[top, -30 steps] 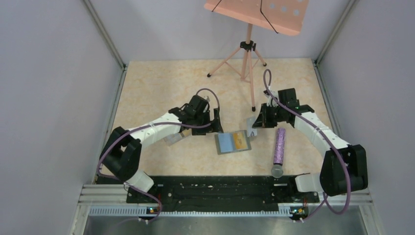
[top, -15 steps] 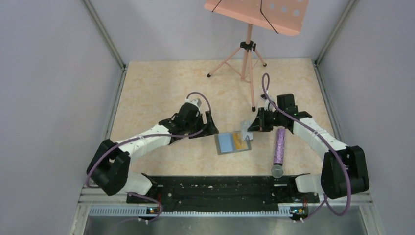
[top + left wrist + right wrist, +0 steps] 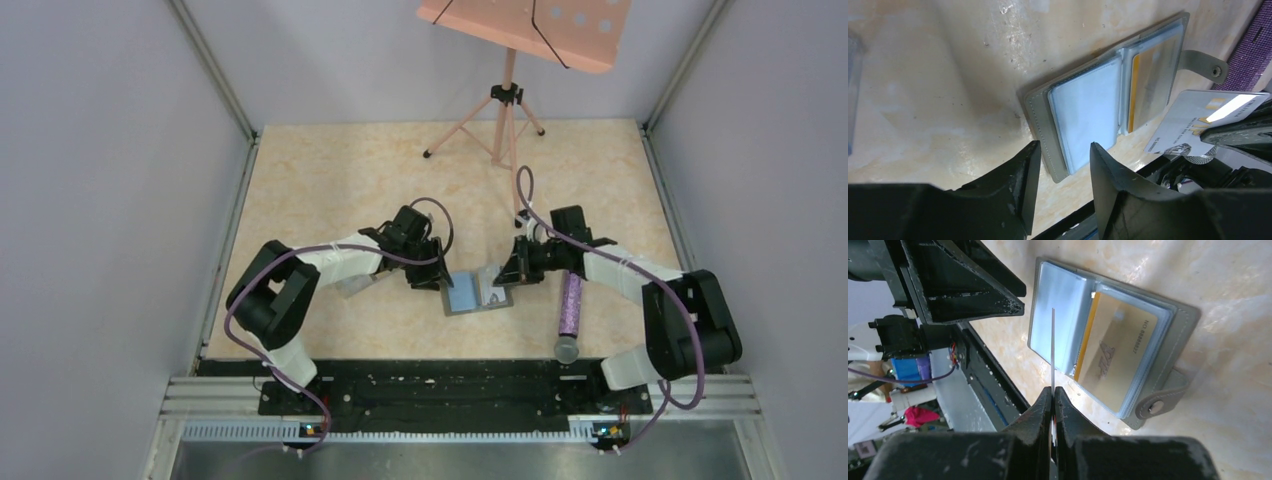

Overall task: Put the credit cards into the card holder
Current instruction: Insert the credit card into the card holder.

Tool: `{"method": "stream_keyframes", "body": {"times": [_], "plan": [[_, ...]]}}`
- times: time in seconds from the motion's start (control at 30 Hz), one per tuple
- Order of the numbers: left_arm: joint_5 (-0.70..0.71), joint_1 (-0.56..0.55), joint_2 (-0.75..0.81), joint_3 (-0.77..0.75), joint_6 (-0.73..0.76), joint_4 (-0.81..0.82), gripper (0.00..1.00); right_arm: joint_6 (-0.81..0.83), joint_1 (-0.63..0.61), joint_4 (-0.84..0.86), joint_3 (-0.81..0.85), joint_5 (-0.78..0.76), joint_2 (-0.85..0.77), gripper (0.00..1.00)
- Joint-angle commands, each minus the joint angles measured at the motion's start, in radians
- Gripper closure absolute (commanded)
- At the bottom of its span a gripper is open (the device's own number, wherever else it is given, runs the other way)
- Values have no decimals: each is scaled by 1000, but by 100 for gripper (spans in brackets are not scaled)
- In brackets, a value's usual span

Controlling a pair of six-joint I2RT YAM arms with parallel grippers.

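The card holder (image 3: 476,293) lies open on the table, grey, with a pale blue sleeve on its left half and an orange credit card (image 3: 1113,357) in the right half. My right gripper (image 3: 1053,392) is shut on a whitish credit card (image 3: 1198,120). Seen edge-on in the right wrist view, that card (image 3: 1053,347) stands in front of the holder's pale blue sleeve. My left gripper (image 3: 1062,167) is at the holder's left edge. Its jaws stand partly apart, with the edge between them and not pinched.
A purple glittery cylinder (image 3: 571,300) lies just right of the holder, beside the right arm. A clear plastic box (image 3: 355,285) sits under the left forearm. A pink music stand's tripod (image 3: 505,130) stands at the back. The black rail (image 3: 440,385) runs along the near edge.
My left gripper has dropped to the holder's left edge and its jaws have narrowed. My right gripper has carried the card leftwards, over the open holder.
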State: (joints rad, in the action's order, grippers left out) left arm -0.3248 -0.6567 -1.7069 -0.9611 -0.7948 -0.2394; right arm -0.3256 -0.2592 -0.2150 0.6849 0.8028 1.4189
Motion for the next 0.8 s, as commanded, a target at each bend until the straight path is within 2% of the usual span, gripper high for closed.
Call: {"method": "stream_keyframes", "body": {"times": [0.0, 0.3, 0.77], "plan": [[-3, -3, -25, -55, -7, -76, 58, -3, -36, 90, 5, 52, 52, 100], [-13, -5, -67, -76, -3, -111, 71, 1, -50, 106, 20, 32, 131, 100], [-20, -7, -102, -93, 8, -139, 80, 41, -51, 73, 116, 55, 263, 100]]}}
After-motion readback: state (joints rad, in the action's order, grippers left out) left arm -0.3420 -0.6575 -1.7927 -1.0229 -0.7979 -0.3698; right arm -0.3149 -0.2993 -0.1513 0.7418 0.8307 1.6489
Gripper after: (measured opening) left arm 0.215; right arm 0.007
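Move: My left hand's fingers, half open, are at the left edge of the open card holder, whose middle is about 7 cm to the right, level with the hand and 3 cm lower; the clear card box is 14 cm to its left, 4 cm farther out. My right hand already holds the credit card: the empty blue pocket lies some 7 cm left and 6 cm down, the gold-card pocket almost straight below, the purple microphone 15 cm right and 4 cm back. I lower the credit card about 4 cm with my right hand, drifting some 1.5 cm left and keeping it pinched, to bring its leading edge to the blue pocket's mouth at the fold. Meanwhile my left hand sinks 2 cm and draws back a little, its fingers steepening about 10 degrees and closing to a narrow gap around the holder's left edge to steady it. ##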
